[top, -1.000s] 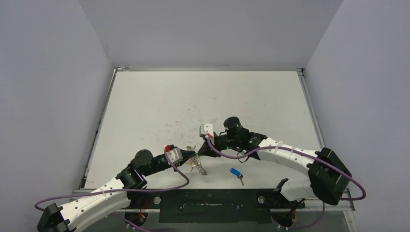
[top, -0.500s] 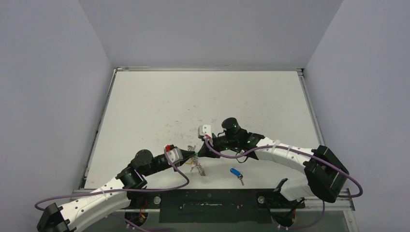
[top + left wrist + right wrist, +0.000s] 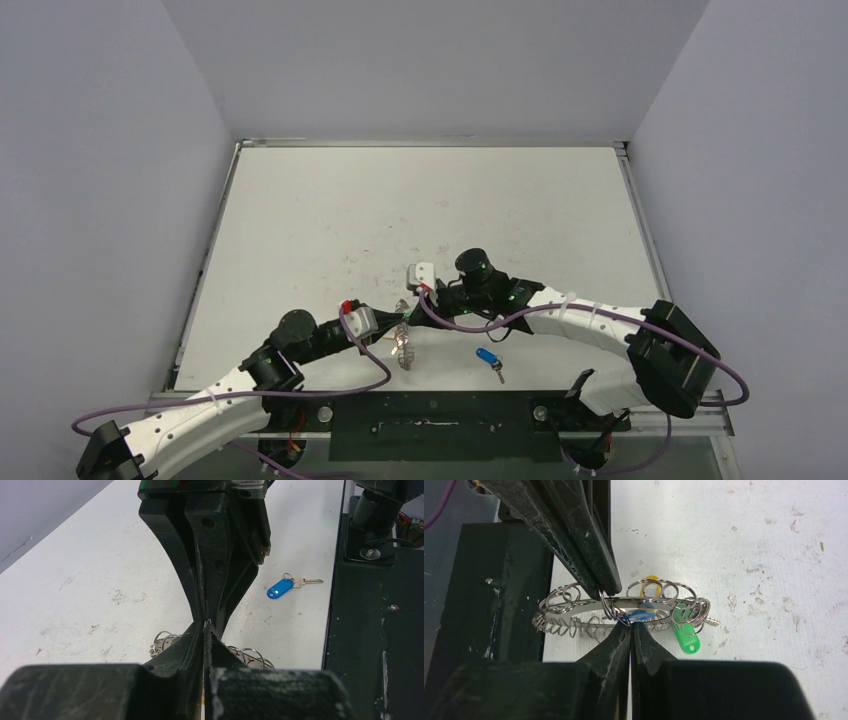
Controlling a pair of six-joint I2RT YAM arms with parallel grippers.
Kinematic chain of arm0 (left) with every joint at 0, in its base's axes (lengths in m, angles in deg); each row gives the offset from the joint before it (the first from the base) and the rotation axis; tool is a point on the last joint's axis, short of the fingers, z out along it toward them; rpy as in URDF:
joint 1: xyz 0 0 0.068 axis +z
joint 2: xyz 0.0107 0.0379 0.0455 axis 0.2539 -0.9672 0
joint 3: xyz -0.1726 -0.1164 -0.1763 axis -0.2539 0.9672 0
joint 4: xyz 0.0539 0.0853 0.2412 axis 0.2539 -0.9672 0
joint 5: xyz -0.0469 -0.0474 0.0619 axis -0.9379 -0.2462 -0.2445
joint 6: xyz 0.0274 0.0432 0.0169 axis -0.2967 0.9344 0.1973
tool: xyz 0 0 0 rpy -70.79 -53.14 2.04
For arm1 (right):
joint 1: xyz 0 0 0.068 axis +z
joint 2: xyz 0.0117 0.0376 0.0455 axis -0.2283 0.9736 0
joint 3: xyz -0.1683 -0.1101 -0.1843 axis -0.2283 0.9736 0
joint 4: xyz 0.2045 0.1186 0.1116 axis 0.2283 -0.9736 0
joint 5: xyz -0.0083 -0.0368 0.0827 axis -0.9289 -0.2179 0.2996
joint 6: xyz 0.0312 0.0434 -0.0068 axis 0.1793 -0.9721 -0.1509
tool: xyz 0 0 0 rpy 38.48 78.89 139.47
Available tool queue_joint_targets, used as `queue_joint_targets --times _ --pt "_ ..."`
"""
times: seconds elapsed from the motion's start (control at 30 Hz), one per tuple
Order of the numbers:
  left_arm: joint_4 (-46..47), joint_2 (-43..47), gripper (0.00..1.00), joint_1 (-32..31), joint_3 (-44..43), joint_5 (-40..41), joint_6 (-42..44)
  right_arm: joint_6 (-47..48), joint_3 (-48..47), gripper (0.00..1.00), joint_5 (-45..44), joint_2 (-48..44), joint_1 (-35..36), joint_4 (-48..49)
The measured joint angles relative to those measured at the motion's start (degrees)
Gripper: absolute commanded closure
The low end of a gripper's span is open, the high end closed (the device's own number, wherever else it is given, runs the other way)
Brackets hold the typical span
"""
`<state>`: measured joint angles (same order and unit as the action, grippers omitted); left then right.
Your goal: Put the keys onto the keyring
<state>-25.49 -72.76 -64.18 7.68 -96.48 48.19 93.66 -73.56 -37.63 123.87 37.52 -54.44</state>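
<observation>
The keyring [image 3: 574, 607], a wide silver ring edged with wire loops, hangs just above the table near its front edge [image 3: 403, 348]. My left gripper [image 3: 393, 326] is shut on one of its loops; its fingertips [image 3: 605, 585] pinch the wire. My right gripper [image 3: 630, 626] faces it tip to tip, shut on a blue-tagged key [image 3: 636, 616] at the ring. A green-tagged key [image 3: 686, 631] and a yellow tag [image 3: 651, 580] hang on the ring. Another blue-tagged key [image 3: 489, 360] [image 3: 281, 587] lies loose on the table to the right. In the left wrist view my left gripper [image 3: 205, 626] hides most of the keyring [image 3: 250, 656].
The black front ledge [image 3: 380, 630] [image 3: 474, 580] runs right beside the keyring and the loose key. The white table [image 3: 420, 200] stretches away behind both arms, with raised rails along its left and right sides.
My right gripper has shut and shifted slightly down. The keyring has swung a little to the left under them.
</observation>
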Motion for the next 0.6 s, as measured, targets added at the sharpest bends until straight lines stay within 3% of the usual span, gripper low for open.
queue_joint_targets --times 0.2,0.47,0.6 --pt "-0.02 0.11 1.00 0.00 0.00 -0.02 0.00 0.52 2.45 0.75 -2.64 -4.04 -0.09 0.31" --pt "-0.02 0.13 1.00 0.00 0.00 -0.04 0.00 2.45 2.73 0.69 -2.05 -5.99 -0.17 1.09" --pt "-0.04 0.13 1.00 0.00 0.00 -0.02 0.00 2.62 3.28 0.75 -0.11 -5.99 -0.17 2.99"
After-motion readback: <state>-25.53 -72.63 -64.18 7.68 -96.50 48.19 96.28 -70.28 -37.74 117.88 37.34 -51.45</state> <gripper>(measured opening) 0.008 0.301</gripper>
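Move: The small wire loop in the left hand's fingertips lies about 1 cm left of the right hand's closed tips, 1 cm back and 1 cm up; it sits roughly 1 cm right of and 1 cm below the left hand. The keyring's middle is some 2 cm back, 2 cm left and 4 cm below the right hand, the green tag about 3 cm ahead, 1 cm left and 3 cm lower. The loose blue key lies 15 cm right, 7 cm back, 12 cm down. Right fingers open roughly a quarter while the hand rises some 2 cm beside the loop the left still pinches. ##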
